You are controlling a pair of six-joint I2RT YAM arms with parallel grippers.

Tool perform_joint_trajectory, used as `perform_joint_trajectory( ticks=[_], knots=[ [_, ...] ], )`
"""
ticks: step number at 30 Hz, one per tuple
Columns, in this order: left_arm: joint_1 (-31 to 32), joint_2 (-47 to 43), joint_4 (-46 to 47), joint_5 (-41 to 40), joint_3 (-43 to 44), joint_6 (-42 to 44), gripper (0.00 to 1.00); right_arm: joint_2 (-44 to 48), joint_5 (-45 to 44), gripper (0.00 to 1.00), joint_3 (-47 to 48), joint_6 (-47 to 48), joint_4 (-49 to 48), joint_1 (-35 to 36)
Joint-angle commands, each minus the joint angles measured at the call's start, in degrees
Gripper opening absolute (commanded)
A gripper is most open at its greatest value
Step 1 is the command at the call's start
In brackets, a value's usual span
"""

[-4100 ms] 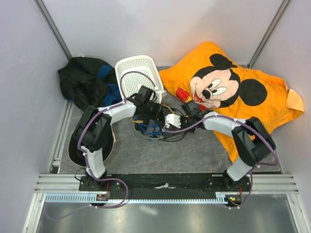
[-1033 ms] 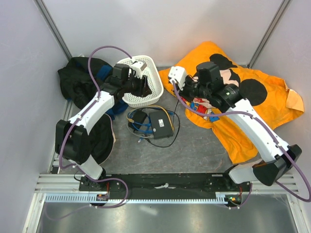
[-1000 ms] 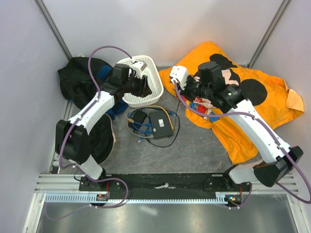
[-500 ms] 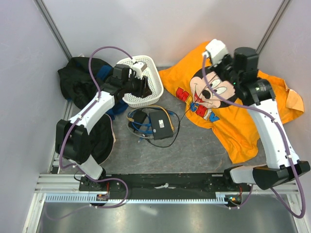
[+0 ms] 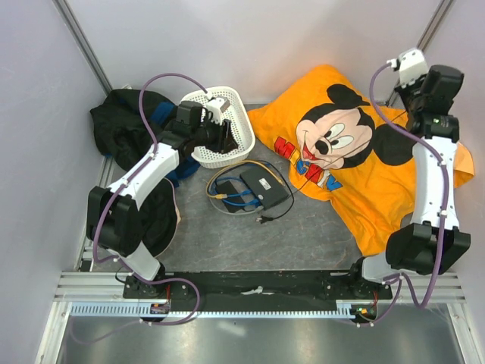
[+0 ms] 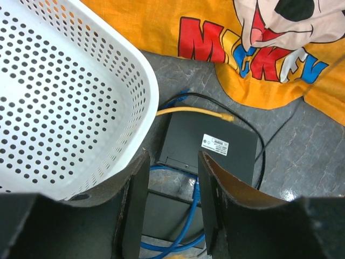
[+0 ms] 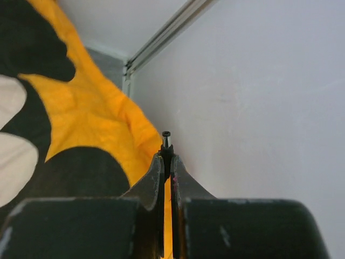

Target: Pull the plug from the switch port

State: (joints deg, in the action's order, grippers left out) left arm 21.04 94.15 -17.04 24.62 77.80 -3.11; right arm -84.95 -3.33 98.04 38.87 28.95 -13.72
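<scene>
The switch is a flat black box with a white label, lying on the grey floor mat; it also shows in the left wrist view. A blue cable is plugged into its near edge and a yellow cable lies along its far edge. My right gripper is raised at the far right, by the wall. In the right wrist view the gripper is shut on a small black barrel plug, out of the switch. My left gripper hangs open and empty over the basket.
A white perforated basket stands at the back left, close to the left fingers. An orange Mickey shirt covers the right side. A black garment lies far left. A thin black cable trails from the plug across the shirt.
My right arm has swung up and to the far right with the plug in its grip. The switch and cables have slid and turned to the right. The left arm has held almost still for the last second.
</scene>
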Motion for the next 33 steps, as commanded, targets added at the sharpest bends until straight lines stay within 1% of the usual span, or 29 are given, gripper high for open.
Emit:
perform_joint_trajectory(
  ticks=[1,3,4,5,6,7,8,9,10,12,14,16,17,18,19,21,23,24,25,26,27,28,29,30,31,33],
  knots=[
    [0.14,-0.45,2.45,1.13,-1.6,-0.23,0.48,4.16,5.58,0.0,-8.37,1.65,-3.46,0.53],
    [0.14,-0.72,2.62,1.04,-2.65,-0.14,0.48,6.36,10.26,0.0,-13.56,1.47,-0.66,1.14],
    [0.14,-0.9,2.62,1.13,-3.0,-0.14,0.48,8.9,12.02,0.0,-15.23,1.47,0.22,3.15],
    [0.14,-1.16,2.71,1.13,-3.61,-0.14,0.48,10.23,13.34,0.0,-18.81,-0.1,1.1,4.56],
    [0.14,-1.25,2.71,1.13,-3.97,-0.14,0.48,11.63,14.14,0.0,-20.5,-0.9,1.72,6.23],
    [0.06,-1.34,2.8,1.13,-4.23,-0.31,0.48,14.08,15.01,0.0,-22.26,-1.86,2.59,9.55],
    [0.06,-1.42,2.8,1.39,-4.84,-0.57,0.48,15.15,15.2,0.01,-26.11,-2.83,3.56,11.5],
    [0.14,-1.51,2.97,1.57,-5.11,-0.75,0.48,16.03,14.33,0.03,-27.97,-5.19,3.66,13.35],
    [0.06,-1.51,3.15,1.66,-5.38,-1.19,0.48,16.91,13.45,0.06,-29.82,-6.78,3.57,17.19],
    [0.14,-2.12,3.06,2.01,-5.9,-1.45,0.48,16.83,13.96,0.14,-33.43,-9.76,4.27,18.98],
    [0.06,-2.74,3.15,2.1,-6.43,-1.63,0.48,15.78,14.67,0.16,-35.8,-10.48,4.71,20.65],
    [-0.03,-3.79,3.15,2.1,-6.78,-1.63,0.48,14.38,13.01,0.26,-37.21,-12.4,3.84,21.62],
    [-0.21,-4.06,3.06,2.18,-7.31,-1.72,0.48,13.76,12.48,0.33,-37.92,-12.94,3.4,21.63],
    [-0.29,-4.32,3.06,2.18,-7.49,-1.89,0.48,13.15,11.78,0.44,-38.1,-13.38,3.39,21.71],
    [-0.47,-4.67,3.15,2.27,-7.75,-1.98,0.48,11.92,10.64,0.47,-38.01,-14.08,3.66,21.71],
    [-0.65,-5.03,3.15,2.27,-8.45,-2.51,0.48,11.21,10.45,0.52,-36.79,-14.26,5.23,21.71],
    [-0.82,-5.55,3.15,2.45,-9.07,-2.77,0.48,11.73,12.38,0.5,-34.24,-13.56,6.91,21.71],
    [-0.82,-5.73,3.24,2.45,-9.33,-2.77,0.48,12.0,12.65,0.52,-33.36,-13.56,6.91,21.8],
    [-0.82,-5.73,3.33,2.54,-9.59,-2.77,0.49,12.35,13.0,0.57,-31.44,-13.65,6.47,22.06],
    [-0.91,-5.73,3.24,3.06,-9.86,-2.77,0.49,12.52,15.26,0.69,-30.46,-14.34,6.3,22.06],
    [-0.82,-5.64,3.41,3.24,-9.86,-2.69,0.49,12.26,17.55,0.73,-29.49,-14.7,6.29,22.24],
    [-0.82,-5.38,3.41,3.59,-9.86,-2.77,0.49,11.57,19.75,0.76,-27.74,-15.22,6.64,23.2],
    [-0.82,-4.94,3.5,4.46,-9.6,-2.86,0.5,10.86,24.21,0.77,-27.2,-16.1,6.65,24.08],
    [-0.82,-4.77,3.59,4.99,-9.51,-3.04,0.51,10.16,25.21,0.77,-26.85,-16.8,6.56,25.3],
    [-0.82,-4.5,3.5,6.3,-9.25,-3.56,0.52,8.76,25.57,0.77,-27.2,-17.42,5.86,28.71],
    [-0.82,-3.71,3.5,7.45,-8.63,-3.91,0.55,7.78,25.04,0.77,-28.86,-19.53,3.58,31.81]
  ],
)
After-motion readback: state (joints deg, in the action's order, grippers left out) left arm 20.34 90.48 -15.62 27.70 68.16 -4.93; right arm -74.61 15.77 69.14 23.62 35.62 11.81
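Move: From the right hand, which still holds the pulled plug high up, the bare table to the switch's right lies about 20 cm to the left, 22 cm back and 38 cm below. The switch is some 42 cm left and 8 cm back, and the cloth's lettering about 26 cm left and level with the hand, both equally low. From the left hand, that bare patch is roughly 33 cm right, 18 cm back and 19 cm down. Down about 24 cm while swinging some 20 cm left and a little back, the right hand brings the plug towards the bare table, turning counter-clockwise, fingers dipping. Its fingers open wide on the way and let go of the plug; then the hand rises about 6 cm, still going left. The left hand eases back and down, with a slight tip down. ##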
